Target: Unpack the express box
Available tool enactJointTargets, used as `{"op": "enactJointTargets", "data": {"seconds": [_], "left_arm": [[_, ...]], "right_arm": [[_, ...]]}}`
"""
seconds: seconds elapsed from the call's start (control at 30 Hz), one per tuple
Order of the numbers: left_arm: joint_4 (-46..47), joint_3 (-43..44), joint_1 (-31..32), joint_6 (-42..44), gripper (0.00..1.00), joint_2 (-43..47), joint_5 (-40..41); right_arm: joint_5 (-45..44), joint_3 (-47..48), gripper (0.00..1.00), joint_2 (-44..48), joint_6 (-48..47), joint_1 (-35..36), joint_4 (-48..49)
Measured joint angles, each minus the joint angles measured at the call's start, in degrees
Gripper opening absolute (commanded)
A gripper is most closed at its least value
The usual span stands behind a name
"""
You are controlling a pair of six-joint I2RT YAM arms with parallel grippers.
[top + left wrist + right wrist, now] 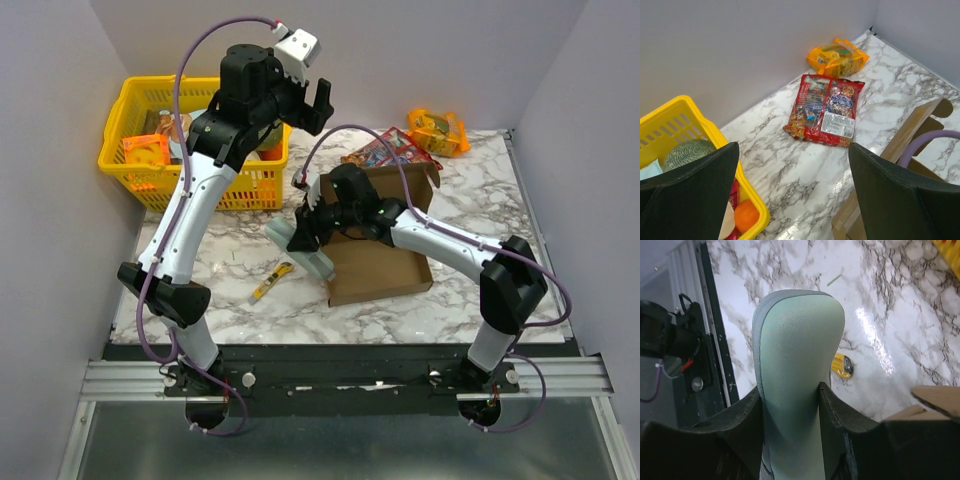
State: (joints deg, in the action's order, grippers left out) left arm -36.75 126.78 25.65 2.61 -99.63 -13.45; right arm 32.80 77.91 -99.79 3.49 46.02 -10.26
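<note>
The express box point(385, 272) lies open in the middle of the table, a flat brown cardboard mailer with its lid point(405, 183) standing up at the back. My right gripper point(300, 236) hangs at the box's left edge, shut on a pale green pad with a grey rim point(308, 256). In the right wrist view the pad point(800, 340) sticks out between both fingers of the gripper point(790, 390), above the marble. My left gripper point(312, 100) is raised high beside the basket, open and empty point(794, 150). The box's edge point(912, 127) shows at its right.
A yellow plastic basket point(128, 112) holding fruit and packets stands at the back left. A red snack packet point(385, 148) and an orange packet point(438, 130) lie behind the box. A small yellow item point(271, 282) lies left of the box, near the front edge.
</note>
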Motion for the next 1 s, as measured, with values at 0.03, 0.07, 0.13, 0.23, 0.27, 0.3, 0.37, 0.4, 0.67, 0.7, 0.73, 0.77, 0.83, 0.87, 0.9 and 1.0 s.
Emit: {"op": "enactJointTargets", "data": {"seconds": [0.03, 0.07, 0.13, 0.23, 0.27, 0.3, 0.37, 0.4, 0.67, 0.7, 0.73, 0.77, 0.83, 0.87, 0.9, 1.0], "left_arm": [[-0.5, -0.8, 0.0, 0.2, 0.98, 0.0, 0.2], [-0.9, -1.3, 0.0, 0.2, 0.99, 0.0, 0.4], [-1.3, -2.4, 0.0, 0.6, 0.98, 0.0, 0.9], [-1.9, -3.7, 0.0, 1.1, 0.99, 0.2, 1.2], [-2.0, -4.3, 0.0, 1.3, 0.99, 0.3, 1.5], [-2.2, -4.7, 0.0, 1.5, 0.98, 0.5, 1.6], [-2.4, -5.8, 0.0, 2.1, 0.99, 1.2, 2.2], [-2.5, -6.1, -0.1, 2.2, 0.98, 1.4, 2.3], [-2.5, -6.2, -1.0, 2.3, 0.98, 1.7, 2.1], [-2.5, -6.1, -1.1, 2.4, 0.99, 1.7, 2.1], [-2.6, -6.0, -1.2, 2.5, 0.98, 1.6, 2.2], [-2.6, -5.6, -1.2, 2.6, 0.99, 1.5, 2.2], [-2.6, -4.8, -1.3, 2.9, 0.98, 1.1, 2.2], [-2.6, -4.3, -1.3, 3.0, 0.98, 0.8, 2.2], [-2.6, -3.8, -1.3, 3.1, 0.98, 0.5, 2.2], [-2.5, -3.2, -1.3, 3.1, 0.98, 0.0, 1.8]], "right_arm": [[0.2, 0.9, 0.42, -0.2, 1.0, 0.0, 0.2], [0.5, 1.5, 0.4, -0.3, 1.9, 0.0, 0.4], [1.2, 1.8, 0.36, -0.3, 3.2, -0.1, 0.7], [2.4, 1.7, 0.26, -0.3, 2.9, -0.1, -0.3], [3.1, 1.7, 0.22, -0.2, 1.2, -0.2, -1.2], [3.4, 1.7, 0.19, 0.1, -0.7, -0.2, -2.7], [3.1, 0.8, 0.16, 1.8, -5.6, -0.3, -6.0], [2.2, -0.9, 0.16, 3.8, -8.9, -0.7, -8.3], [-5.7, -13.3, 0.15, 26.2, -27.8, -12.2, -30.0], [-7.3, -14.3, 0.15, 28.6, -29.2, -14.8, -32.2], [-9.5, -15.4, 0.15, 30.9, -30.9, -17.5, -34.3], [-11.6, -16.7, 0.15, 33.2, -32.6, -19.6, -36.1], [-15.4, -20.1, 0.13, 37.7, -36.6, -22.2, -38.8], [-16.9, -22.3, 0.12, 39.8, -38.6, -23.5, -39.9], [-18.5, -24.8, 0.11, 41.8, -40.7, -24.8, -40.6], [-21.5, -30.3, 0.1, 44.1, -44.9, -32.5, -43.0]]}}
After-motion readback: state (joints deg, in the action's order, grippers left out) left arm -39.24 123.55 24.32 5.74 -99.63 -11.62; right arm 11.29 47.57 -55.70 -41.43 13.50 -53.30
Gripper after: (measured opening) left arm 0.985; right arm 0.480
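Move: My right hand already grips the pale green pouch at the open box's left. The bare table it is headed for is about 38 cm to its right, 6 cm back and 17 cm down. On the way, the box's middle lies some 18 cm right, 5 cm ahead and 14 cm below; the yellow knife is 7 cm left, 2 cm back and 18 cm below. From my empty left hand that bare spot is roughly 36 cm right, 21 cm back and 45 cm down. I lift the pouch a touch, then sweep it fast to the right with my right hand, about 35 cm over the open box and past its right wall, sinking and drawing back some 5 cm late on. My fingers tip some 40 degrees from pointing left to steeply down and keep their grip. My open left hand sinks about 4 cm beyond the box. ##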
